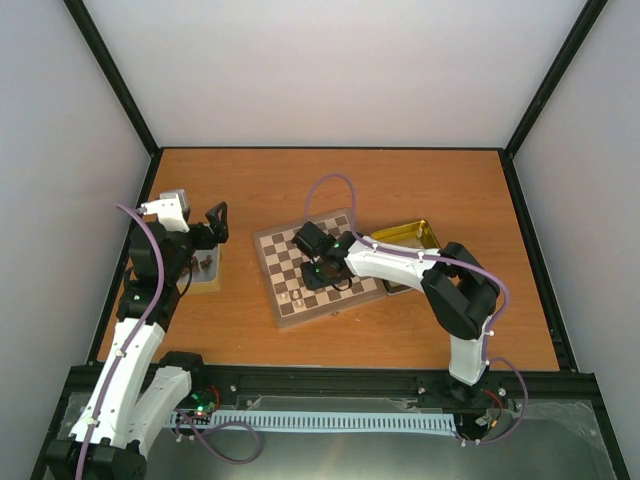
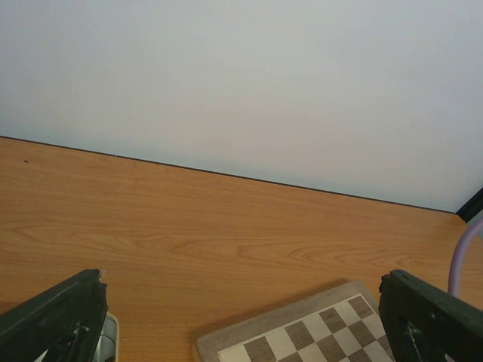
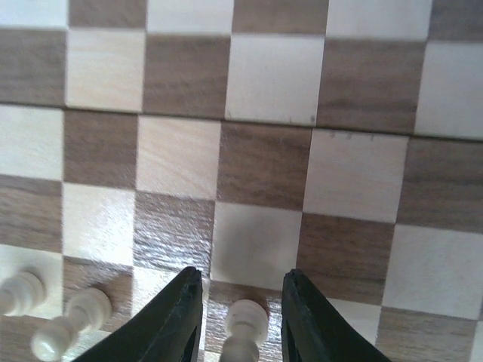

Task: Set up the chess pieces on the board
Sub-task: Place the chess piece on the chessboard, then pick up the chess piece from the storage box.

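The board (image 1: 275,255) lies in the middle of the table, and its pale corner (image 2: 302,339) shows in the left wrist view. My right gripper (image 3: 241,290) hangs low over the board's (image 3: 264,166) near side, open, with a cream-white pawn (image 3: 246,324) standing between its fingers and a gap on each side. Two more white pawns (image 3: 72,320) stand to its left, and white pieces (image 1: 293,296) show near the board's front edge. My left gripper (image 1: 215,222) is wide open and empty at the left of the table, its fingers (image 2: 53,317) far apart.
Below the left gripper sits a pale tan tray (image 1: 207,268) with dark chessmen; its rim (image 2: 110,339) shows beside the left finger. A gold tin (image 1: 410,235) lies right of the board under the right arm. Grey walls enclose the table.
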{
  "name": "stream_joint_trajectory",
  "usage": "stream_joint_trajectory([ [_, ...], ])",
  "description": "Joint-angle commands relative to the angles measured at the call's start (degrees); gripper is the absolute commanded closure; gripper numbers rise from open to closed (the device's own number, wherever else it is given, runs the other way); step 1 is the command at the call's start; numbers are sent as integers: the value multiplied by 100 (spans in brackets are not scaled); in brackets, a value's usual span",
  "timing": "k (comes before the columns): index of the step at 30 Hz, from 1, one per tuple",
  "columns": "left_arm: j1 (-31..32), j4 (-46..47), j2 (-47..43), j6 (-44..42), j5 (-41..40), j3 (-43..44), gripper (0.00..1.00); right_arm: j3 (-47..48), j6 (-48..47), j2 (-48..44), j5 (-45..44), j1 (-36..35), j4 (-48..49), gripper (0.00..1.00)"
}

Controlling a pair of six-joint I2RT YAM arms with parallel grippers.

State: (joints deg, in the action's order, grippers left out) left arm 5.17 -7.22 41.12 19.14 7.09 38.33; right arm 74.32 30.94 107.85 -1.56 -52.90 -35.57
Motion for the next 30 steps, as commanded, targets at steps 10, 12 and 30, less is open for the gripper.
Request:
stream_joint_trajectory([
  [10,19,99,-72,73,31,133,0,79,244,-735,-1354,584,-105,69],
  [12,19,99,-70,76,31,134,0,-247,311,-1085,-1552,926,-93,69],
  [30,19,118,-44,64,20,139,0,-1931,6,-2138,-1905,3331,494,66],
])
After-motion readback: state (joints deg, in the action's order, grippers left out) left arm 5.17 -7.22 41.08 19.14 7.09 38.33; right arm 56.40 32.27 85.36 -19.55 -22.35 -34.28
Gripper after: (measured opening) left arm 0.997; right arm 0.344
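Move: The next white pieces lie in a loose heap in the brass tray, about 25 cm to the right of the right gripper, 5 cm ahead and some 4 cm below. A lone pawn stands at the tray's far end, roughly 24 cm right and 14 cm ahead. The pawn just set down is right between the open fingers, some 2 cm below, with another placed piece about 5 cm left and 2 cm back. From the left gripper the heap is roughly 50 cm right, about level with it ahead, and far below. Lift the right gripper clear of the standing pawn, up and slightly forward with the fingers kept partly open, then swing it fast to the right, about 26 cm in all and 8 cm forward, off the board towards the tray. Turn the wrist some 40 degrees clockwise on the way, rise about 8 cm, then sink 3 cm over the white pieces. ##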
